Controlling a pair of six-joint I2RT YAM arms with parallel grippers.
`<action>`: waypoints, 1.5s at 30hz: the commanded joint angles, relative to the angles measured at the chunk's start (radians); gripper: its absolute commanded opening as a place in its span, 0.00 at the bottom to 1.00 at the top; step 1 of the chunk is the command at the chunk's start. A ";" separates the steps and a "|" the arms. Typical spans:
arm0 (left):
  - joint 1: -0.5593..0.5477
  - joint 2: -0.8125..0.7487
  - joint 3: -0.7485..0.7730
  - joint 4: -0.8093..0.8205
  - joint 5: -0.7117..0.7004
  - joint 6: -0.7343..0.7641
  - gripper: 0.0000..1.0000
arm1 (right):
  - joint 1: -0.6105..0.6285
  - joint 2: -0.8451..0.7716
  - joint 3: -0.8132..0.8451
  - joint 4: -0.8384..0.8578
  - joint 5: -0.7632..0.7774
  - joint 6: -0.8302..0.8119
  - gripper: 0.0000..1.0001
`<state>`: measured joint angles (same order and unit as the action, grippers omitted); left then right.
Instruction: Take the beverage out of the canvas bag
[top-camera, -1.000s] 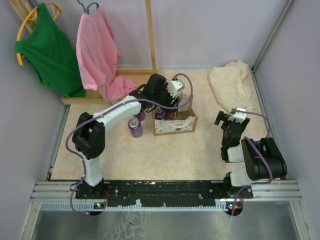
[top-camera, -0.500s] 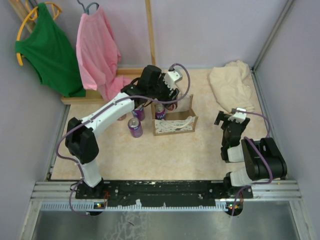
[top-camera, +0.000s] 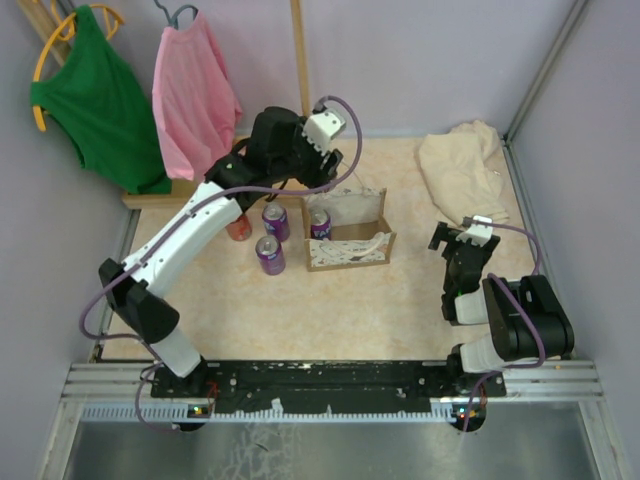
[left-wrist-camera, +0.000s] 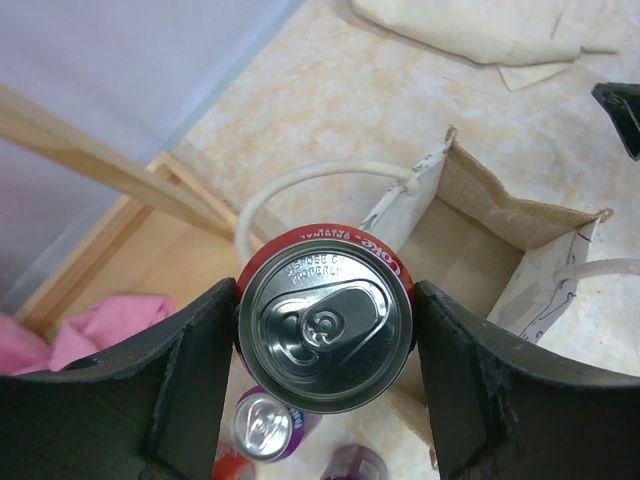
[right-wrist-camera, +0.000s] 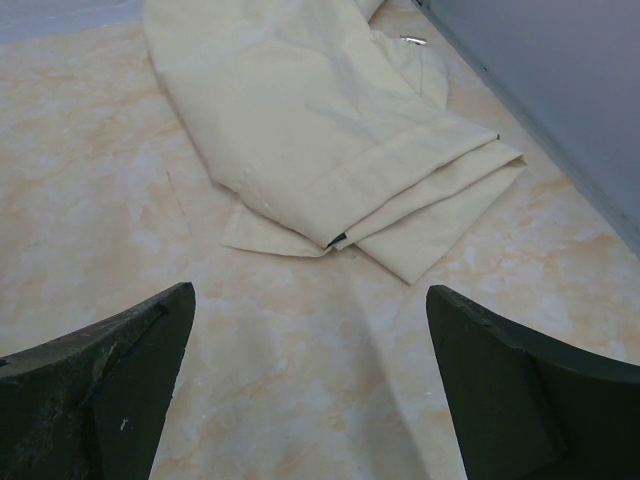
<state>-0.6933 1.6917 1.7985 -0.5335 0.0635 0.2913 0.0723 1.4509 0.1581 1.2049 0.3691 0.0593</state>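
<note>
My left gripper (left-wrist-camera: 325, 335) is shut on a red beverage can (left-wrist-camera: 325, 318), held tipped well over, by its sides, silver top facing the wrist camera. It hangs high above the table, up and to the left of the canvas bag (left-wrist-camera: 500, 250). In the top view the bag (top-camera: 350, 250) stands open at mid-table, white rope handles drooping, and the left wrist (top-camera: 300, 150) is behind its left end. What shows of the bag's inside is bare but for a purple can at its left end. My right gripper (right-wrist-camera: 310, 400) is open over bare table at the right (top-camera: 452, 240), holding nothing.
Two purple cans (top-camera: 275, 222) (top-camera: 270, 256) and a red can (top-camera: 238, 229) stand left of the bag. Another purple can (top-camera: 320, 223) sits at the bag's left end. A cream cloth (top-camera: 462, 170) lies back right. Pink (top-camera: 195, 100) and green (top-camera: 95, 95) shirts hang behind.
My left arm has risen and swung back and left from the bag's mouth, carrying the red can up with it. The right arm has not moved.
</note>
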 joint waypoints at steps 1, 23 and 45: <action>0.006 -0.111 0.039 0.024 -0.158 -0.003 0.00 | 0.009 0.002 0.014 0.044 0.017 -0.011 0.99; 0.307 -0.594 -0.677 0.119 -0.267 -0.286 0.00 | 0.009 0.002 0.014 0.042 0.017 -0.012 0.99; 0.370 -0.627 -1.066 0.441 -0.279 -0.434 0.00 | 0.009 0.002 0.014 0.042 0.017 -0.011 0.99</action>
<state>-0.3374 1.0573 0.7345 -0.2749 -0.2390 -0.1127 0.0723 1.4509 0.1581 1.2049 0.3691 0.0593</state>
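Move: My left hand already holds a red Coke can high over the bag. The free table spot it is going to lies about 25 cm to my left, 6 cm back and 32 cm below. The standing Coke is 26 cm left and 2 cm ahead; the far Fanta is 15 cm left and 3 cm ahead, and the near Fanta 15 cm left and 6 cm back, all some 26 cm down. From my idle right hand that spot is about 57 cm left, 3 cm back and 9 cm below. I keep my grip on the Coke can and swing my left hand about 25 cm to the left, first rising a little, then sinking past its starting height to some 17 cm lower and drawing back about 7 cm. I pass above the two standing Fanta cans while the wrist turns about 45 degrees counter-clockwise, bringing the can in behind the standing Coke and to the left of the near Fanta. ##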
